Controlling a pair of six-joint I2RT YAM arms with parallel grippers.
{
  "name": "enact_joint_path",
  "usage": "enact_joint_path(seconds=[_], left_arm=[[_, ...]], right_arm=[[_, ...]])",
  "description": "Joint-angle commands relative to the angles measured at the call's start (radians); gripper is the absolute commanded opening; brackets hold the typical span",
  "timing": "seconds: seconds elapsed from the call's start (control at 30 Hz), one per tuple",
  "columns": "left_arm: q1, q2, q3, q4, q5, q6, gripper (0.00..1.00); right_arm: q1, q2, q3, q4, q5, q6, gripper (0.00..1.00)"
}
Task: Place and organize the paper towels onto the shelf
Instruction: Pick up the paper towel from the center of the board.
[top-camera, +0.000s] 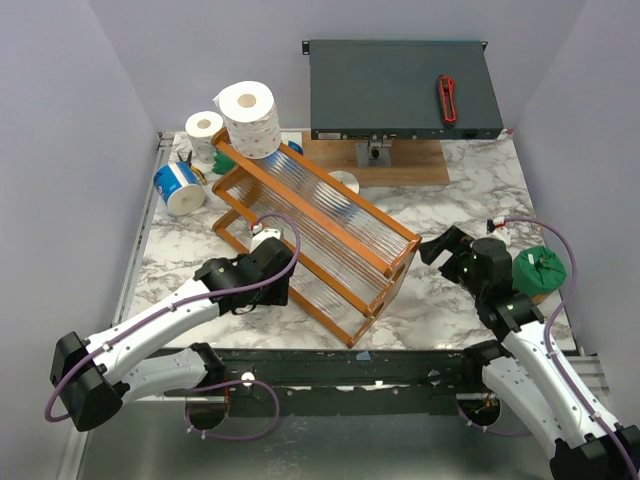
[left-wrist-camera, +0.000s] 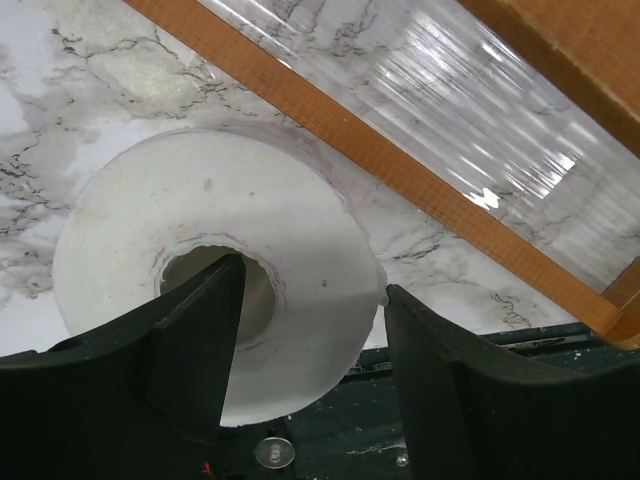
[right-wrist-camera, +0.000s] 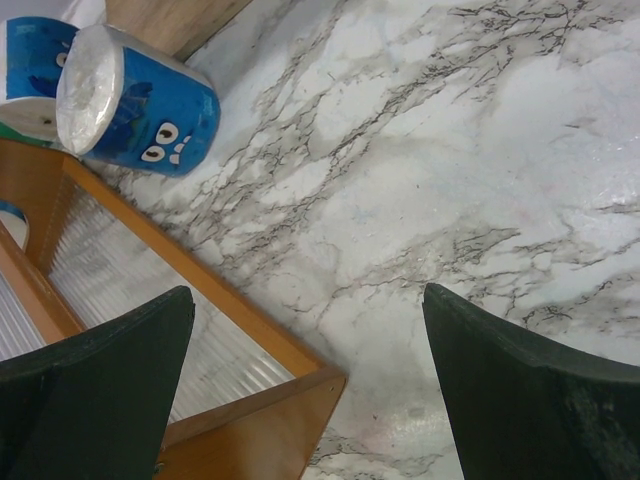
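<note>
A bare white paper towel roll (left-wrist-camera: 300, 220) is beside the lower front rail of the shelf (left-wrist-camera: 400, 170). My left gripper (left-wrist-camera: 312, 276) is closing on its wall, one finger in the hollow core and the other against the outside; from above this gripper (top-camera: 262, 240) is at the shelf's (top-camera: 320, 235) near side. A large white roll (top-camera: 248, 118) stands on the shelf's far end. A blue-wrapped roll (top-camera: 178, 187) and a white roll (top-camera: 204, 128) sit at the far left. My right gripper (top-camera: 440, 245) (right-wrist-camera: 307, 292) hangs open over the shelf's right end (right-wrist-camera: 250, 420), holding nothing. A green-wrapped roll (top-camera: 538, 270) lies beside the right arm.
A flat dark grey metal box (top-camera: 400, 88) with a red tool (top-camera: 447, 98) on it sits at the back, on a wooden board (top-camera: 400, 165). Another blue-wrapped roll (top-camera: 345, 182) lies behind the shelf. Two blue-wrapped rolls (right-wrist-camera: 140, 105) show in the right wrist view. Walls close both sides.
</note>
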Motion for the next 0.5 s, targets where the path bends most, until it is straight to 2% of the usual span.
enact_joint_path(seconds=[0.0, 0.27, 0.47], left_arm=[[-0.007, 0.011, -0.024, 0.004, 0.004, -0.014, 0.62], [-0.01, 0.005, -0.04, 0.021, 0.013, -0.02, 0.5], [-0.016, -0.019, -0.016, -0.002, 0.012, -0.02, 0.34]], right_arm=[[0.006, 0.0, -0.024, 0.024, -0.009, -0.005, 1.0], [0.006, -0.002, -0.031, 0.025, -0.005, -0.002, 1.0], [0.006, -0.002, -0.029, 0.025, -0.004, 0.001, 1.0]])
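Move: The paper towel roll standing on end lies right under the left hand, its middle about 3 cm to the left and 5 cm below; one finger is over the core hole, the other at the roll's right side. The shelf's middle is roughly 12 cm ahead and 5 cm to the right, and the blue roll some 22 cm ahead and 20 cm to the left. From the right hand, the paper towel is about 30 cm left, 8 cm back and 8 cm lower. The left hand's outer finger bears on the paper towel's right side and pushes it left as the gripper closes, its other finger reaching into the core so that the wall comes between them. The hand sinks straight down about 1 cm, then holds its place with the wrist almost still while the fingers keep narrowing by roughly a third of their gap. ##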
